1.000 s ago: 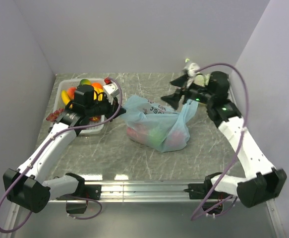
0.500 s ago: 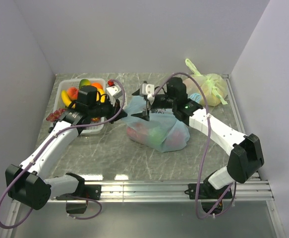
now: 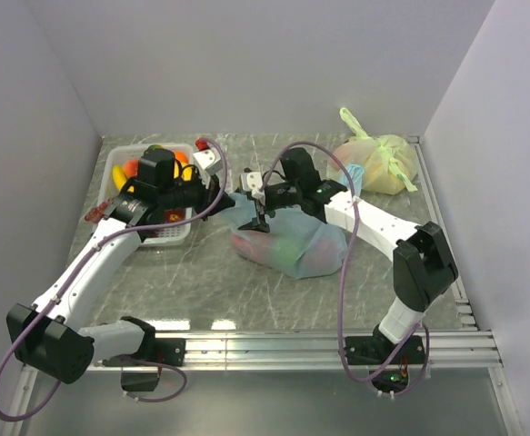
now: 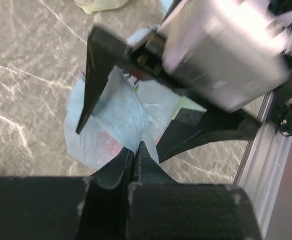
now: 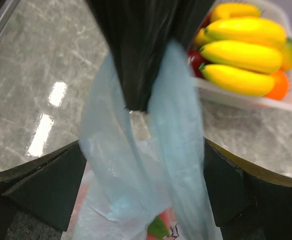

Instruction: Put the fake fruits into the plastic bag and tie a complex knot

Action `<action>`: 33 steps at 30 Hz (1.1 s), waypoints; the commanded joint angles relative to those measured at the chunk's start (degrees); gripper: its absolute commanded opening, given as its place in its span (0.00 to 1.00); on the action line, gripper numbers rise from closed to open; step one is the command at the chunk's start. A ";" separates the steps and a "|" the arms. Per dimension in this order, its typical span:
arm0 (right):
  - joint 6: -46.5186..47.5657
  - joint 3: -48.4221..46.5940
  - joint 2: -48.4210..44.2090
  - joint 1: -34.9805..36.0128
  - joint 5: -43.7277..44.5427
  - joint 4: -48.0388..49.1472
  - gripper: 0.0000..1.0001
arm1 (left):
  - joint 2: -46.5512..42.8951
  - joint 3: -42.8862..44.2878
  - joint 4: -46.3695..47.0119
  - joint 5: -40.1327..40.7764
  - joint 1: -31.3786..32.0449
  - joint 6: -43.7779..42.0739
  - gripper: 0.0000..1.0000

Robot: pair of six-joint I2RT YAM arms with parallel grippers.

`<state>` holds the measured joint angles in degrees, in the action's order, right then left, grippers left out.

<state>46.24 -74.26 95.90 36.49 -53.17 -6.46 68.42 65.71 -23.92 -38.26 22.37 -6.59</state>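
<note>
The light-blue plastic bag [image 3: 294, 243] lies mid-table with red and green fake fruits [image 3: 281, 252] showing through it. My left gripper [image 3: 223, 201] is shut on one of the bag's handle ears and holds it up at the bag's left side. In the left wrist view its fingertips [image 4: 134, 154] pinch the blue film [image 4: 116, 116]. My right gripper [image 3: 258, 206] stands open, its jaws on either side of that raised ear [image 5: 178, 115], just below the left fingers [image 5: 135, 55]. A green fruit [image 5: 158, 227] shows inside the bag. No knot shows.
A white basket [image 3: 119, 162] at the back left holds yellow bananas [image 5: 243, 55] and an orange [image 5: 280, 86]. A small red fruit [image 3: 93, 215] lies on the table right of it. A tied yellow-green bag [image 3: 385, 163] sits back right. Walls close in on three sides.
My right arm swung from the back right corner leftward over the bag to the held ear, its jaws staying wide open. The left gripper stayed shut on the ear, barely shifting.
</note>
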 commanded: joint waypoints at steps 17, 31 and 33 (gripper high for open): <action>-25.57 4.91 6.40 -0.45 4.04 14.63 0.52 | -2.06 3.64 8.27 5.47 -1.98 10.27 0.00; -38.76 3.42 7.11 -2.21 -0.35 17.27 0.02 | -8.92 -8.75 10.39 -4.53 -12.96 13.80 0.87; -39.82 3.33 6.59 -2.30 -1.41 17.71 0.02 | -9.45 -11.03 10.12 -8.03 -13.41 11.52 0.91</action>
<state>9.28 -70.02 105.14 34.46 -51.96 9.39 61.08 56.86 -15.57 -39.16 9.50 6.63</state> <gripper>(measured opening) 0.040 0.896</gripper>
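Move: The left fingers still pinch the gathered handle of the blue plastic bag, which hangs about 4 cm below them and 2 cm to their right. From the right hand, open around it and pointing left, the handle is roughly 1 cm ahead, 1 cm left and 3 cm below. The fruit-filled bag body lies some 10 cm right of the right hand, 3 cm back and 17 below; the bag's other handle is about 28 cm right, 8 ahead and 12 below. The right fingers close from wide open and pinch the blue handle, the hand sinking about 6 cm, easing slightly forward and rolling some 30 degrees so its forward side goes down. The left hand, still gripping, first rises about 3 cm and edges forward; once the right is nearly shut, the left opens wide, lets go and backs away leftward about 5 cm while sinking. ##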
